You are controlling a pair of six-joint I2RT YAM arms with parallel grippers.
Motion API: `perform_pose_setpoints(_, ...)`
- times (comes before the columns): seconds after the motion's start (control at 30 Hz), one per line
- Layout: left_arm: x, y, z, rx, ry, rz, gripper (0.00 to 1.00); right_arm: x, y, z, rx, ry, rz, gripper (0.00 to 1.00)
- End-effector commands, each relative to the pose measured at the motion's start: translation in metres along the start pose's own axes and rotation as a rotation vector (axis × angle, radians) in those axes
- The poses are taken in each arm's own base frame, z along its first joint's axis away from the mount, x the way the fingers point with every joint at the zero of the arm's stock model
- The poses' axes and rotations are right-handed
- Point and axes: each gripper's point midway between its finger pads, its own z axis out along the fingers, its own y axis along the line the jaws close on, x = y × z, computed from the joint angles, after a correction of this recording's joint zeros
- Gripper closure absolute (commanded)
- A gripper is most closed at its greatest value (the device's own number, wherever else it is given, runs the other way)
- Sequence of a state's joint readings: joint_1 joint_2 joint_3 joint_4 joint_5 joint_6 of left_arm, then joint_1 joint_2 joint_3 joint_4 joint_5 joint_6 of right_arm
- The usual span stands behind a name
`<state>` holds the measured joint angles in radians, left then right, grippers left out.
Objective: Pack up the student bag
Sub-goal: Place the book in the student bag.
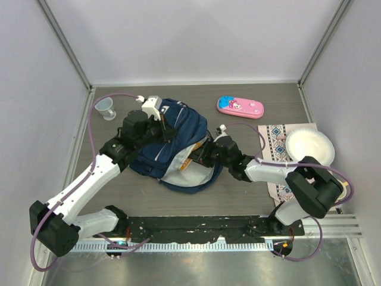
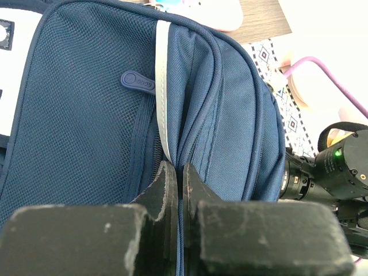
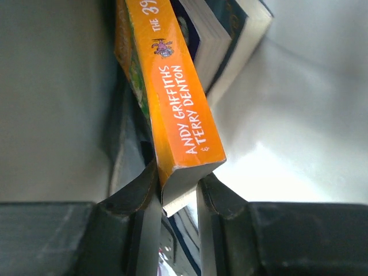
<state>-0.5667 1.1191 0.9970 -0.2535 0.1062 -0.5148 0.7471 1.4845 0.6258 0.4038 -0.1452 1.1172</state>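
Note:
The student bag (image 1: 172, 134), navy with white stripe trim, lies in the middle of the table with its mouth toward the right arm. My left gripper (image 1: 156, 122) is at the bag's upper edge, shut on a fold of its blue fabric (image 2: 183, 172) beside the mesh pocket (image 2: 86, 115). My right gripper (image 1: 199, 156) reaches into the bag's opening. In the right wrist view it (image 3: 178, 184) is shut on the bottom corner of an orange paperback book (image 3: 172, 98), inside the pale grey lining (image 3: 299, 115). A second, dark-covered book (image 3: 230, 40) lies behind the orange one.
A pink pencil case (image 1: 240, 106) lies at the back, right of the bag. A clear plastic cup (image 1: 107, 109) stands at the back left. A white bowl (image 1: 309, 146) sits on a patterned cloth (image 1: 275, 143) at the right.

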Motion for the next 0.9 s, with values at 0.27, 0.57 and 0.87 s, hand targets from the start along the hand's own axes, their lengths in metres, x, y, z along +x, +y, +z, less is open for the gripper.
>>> perform_pose_setpoints(0.27, -0.058, -0.039, -0.011, 0.152, -0.203, -0.017, 1.00, -0.047, 0.087, 0.064, -0.266, -0.173, 0.207, 0.94)
perform_pose_setpoints(0.57, -0.049, -0.035, -0.004, 0.150, -0.183, -0.032, 1.00, -0.035, 0.041, 0.042, -0.087, -0.183, 0.055, 0.42)
perform_pose_setpoints(0.87, -0.045, -0.033, -0.001, 0.144, -0.171, -0.027, 1.00, -0.027, 0.031, 0.012, -0.041, -0.155, -0.107, 0.21)
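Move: My right hand, inside the bag's opening, still grips the near end of the orange book, whose middle lies about 5 cm ahead, 6 cm left and 3 cm lower. The two other books, deeper in the bag, are centred some 8 cm ahead, 8 cm left and 5 cm below that hand. From my left hand, which pinches the bag's raised edge, they lie almost straight below, roughly 18 cm down. I drive the held orange book forward and left, about 8 cm deeper into the bag towards the other two books, rolling the right wrist some 10 degrees. Then I open those fingers wide, let go of the book's end and draw back right and back about 4 cm, rising slightly at the last. My left hand stays put and keeps pinching the bag's edge up. ##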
